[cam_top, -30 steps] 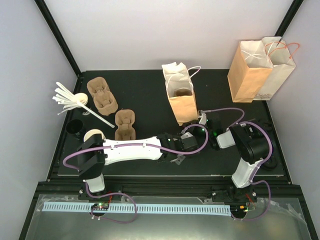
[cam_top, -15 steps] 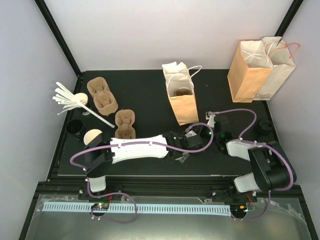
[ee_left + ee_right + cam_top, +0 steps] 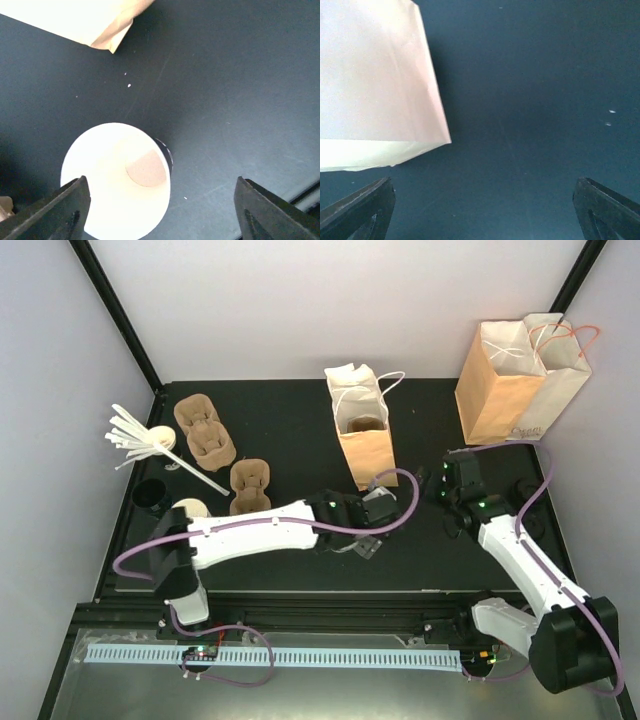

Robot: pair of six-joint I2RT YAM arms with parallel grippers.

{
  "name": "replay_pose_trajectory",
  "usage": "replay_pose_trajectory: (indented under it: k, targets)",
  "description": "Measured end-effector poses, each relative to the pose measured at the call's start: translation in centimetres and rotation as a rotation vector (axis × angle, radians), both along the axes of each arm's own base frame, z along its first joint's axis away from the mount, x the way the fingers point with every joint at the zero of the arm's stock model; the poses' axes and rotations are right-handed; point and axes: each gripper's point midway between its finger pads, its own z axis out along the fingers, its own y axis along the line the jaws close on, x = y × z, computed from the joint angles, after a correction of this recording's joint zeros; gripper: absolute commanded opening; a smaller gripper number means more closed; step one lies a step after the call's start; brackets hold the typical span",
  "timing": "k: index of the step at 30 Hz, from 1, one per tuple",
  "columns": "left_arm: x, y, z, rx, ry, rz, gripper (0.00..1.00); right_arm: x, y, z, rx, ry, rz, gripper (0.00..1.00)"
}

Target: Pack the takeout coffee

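Note:
In the left wrist view the takeout coffee is a white cup (image 3: pixel 112 200) with a tan patch and a black edge (image 3: pixel 168 154) at its right side. It stands on the black table between the fingers of my open left gripper (image 3: pixel 161 180), close to the left finger and apart from the right one. From above the cup is hidden under my left gripper (image 3: pixel 366 532), just in front of the open tan paper bag (image 3: pixel 362 445). My right gripper (image 3: pixel 443 486) hangs open to the right of that bag. Nothing lies between its fingers (image 3: pixel 484 182), and the bag corner (image 3: pixel 380 85) shows at upper left.
A brown bag (image 3: pixel 495 390) and a white bag (image 3: pixel 562 388) stand at the back right. At the left are cardboard cup carriers (image 3: pixel 205 435) (image 3: pixel 250 490), white stirrers (image 3: pixel 140 438), a stack of cream cups (image 3: pixel 187 510) and black lids (image 3: pixel 150 495).
Both grippers have opened. My right arm has swung away from the left gripper, back and to the right of the tan bag. The left gripper has edged slightly toward the bag.

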Motion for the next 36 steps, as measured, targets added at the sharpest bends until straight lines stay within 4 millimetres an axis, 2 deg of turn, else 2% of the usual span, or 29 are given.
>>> replay_pose_trajectory:
  k: [4, 7, 10, 13, 16, 19, 23, 26, 32, 36]
  targets:
    - [0.4, 1.2, 3.9, -0.126, 0.013, 0.007, 0.95, -0.8, -1.8, -0.2, -0.065, 0.062, -0.055, 1.0]
    - [1.7, 4.6, 6.5, -0.231, 0.011, 0.056, 0.99, -1.1, -4.0, -0.8, -0.13, 0.17, -0.149, 1.0]
    - [2.6, 8.2, 7.7, -0.292, -0.006, 0.11, 0.99, -0.8, -6.2, -0.7, -0.186, 0.248, -0.256, 1.0]
    - [2.2, 10.7, 7.4, -0.33, -0.002, 0.125, 0.99, -1.1, -9.8, -0.4, -0.193, 0.298, -0.389, 1.0]
    - [1.8, 12.8, 6.4, -0.35, 0.02, 0.141, 0.99, -2.8, -14.2, -0.2, -0.167, 0.327, -0.555, 1.0]
    - [1.7, 13.8, 5.8, -0.36, 0.034, 0.151, 0.99, -4.1, -17.3, 0.5, -0.124, 0.319, -0.681, 1.0]
    - [1.8, 14.6, 5.4, -0.377, 0.044, 0.162, 0.99, -5.0, -19.4, 0.7, -0.064, 0.319, -0.766, 0.99]
    - [1.8, 15.1, 4.6, -0.376, 0.059, 0.172, 0.99, -4.5, -20.5, 0.9, -0.041, 0.332, -0.802, 1.0]
    - [1.8, 15.7, 3.7, -0.37, 0.089, 0.179, 0.99, -0.6, -22.6, 2.9, -0.029, 0.326, -0.851, 1.0]
    - [1.9, 15.8, 3.6, -0.371, 0.093, 0.18, 0.99, 0.8, -23.6, 1.8, -0.029, 0.37, -0.877, 1.0]
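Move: The right hand is going for the black lids at the right table edge: the nearer-to-the-wall lid lies about 26 cm to its right, 2 cm ahead and 11 cm below, a second lid some 9 cm behind that one. The unused paper bags stand roughly 23 cm ahead and 20 cm right. The left hand is just above the open cup, centred about 3 cm ahead, 3 cm left and 9 cm down; from this hand the packed bag is 18 cm ahead and 2 cm right, the cup carrier 26 cm left and 11 cm ahead. The right hand, already wide open and empty, sweeps some 24 cm to the right towards the black lids, dipping back about 5 cm on the way and then coming forward again, while it turns roughly 50 degrees clockwise and its fingers tip more steeply down. Meanwhile the left hand opens the rest of the way and clears the open cup, rising about 8 cm and swinging 16 cm left towards the cup carrier, then sinking about 4 cm with its fingers leaning to the right, back towards the cup. ##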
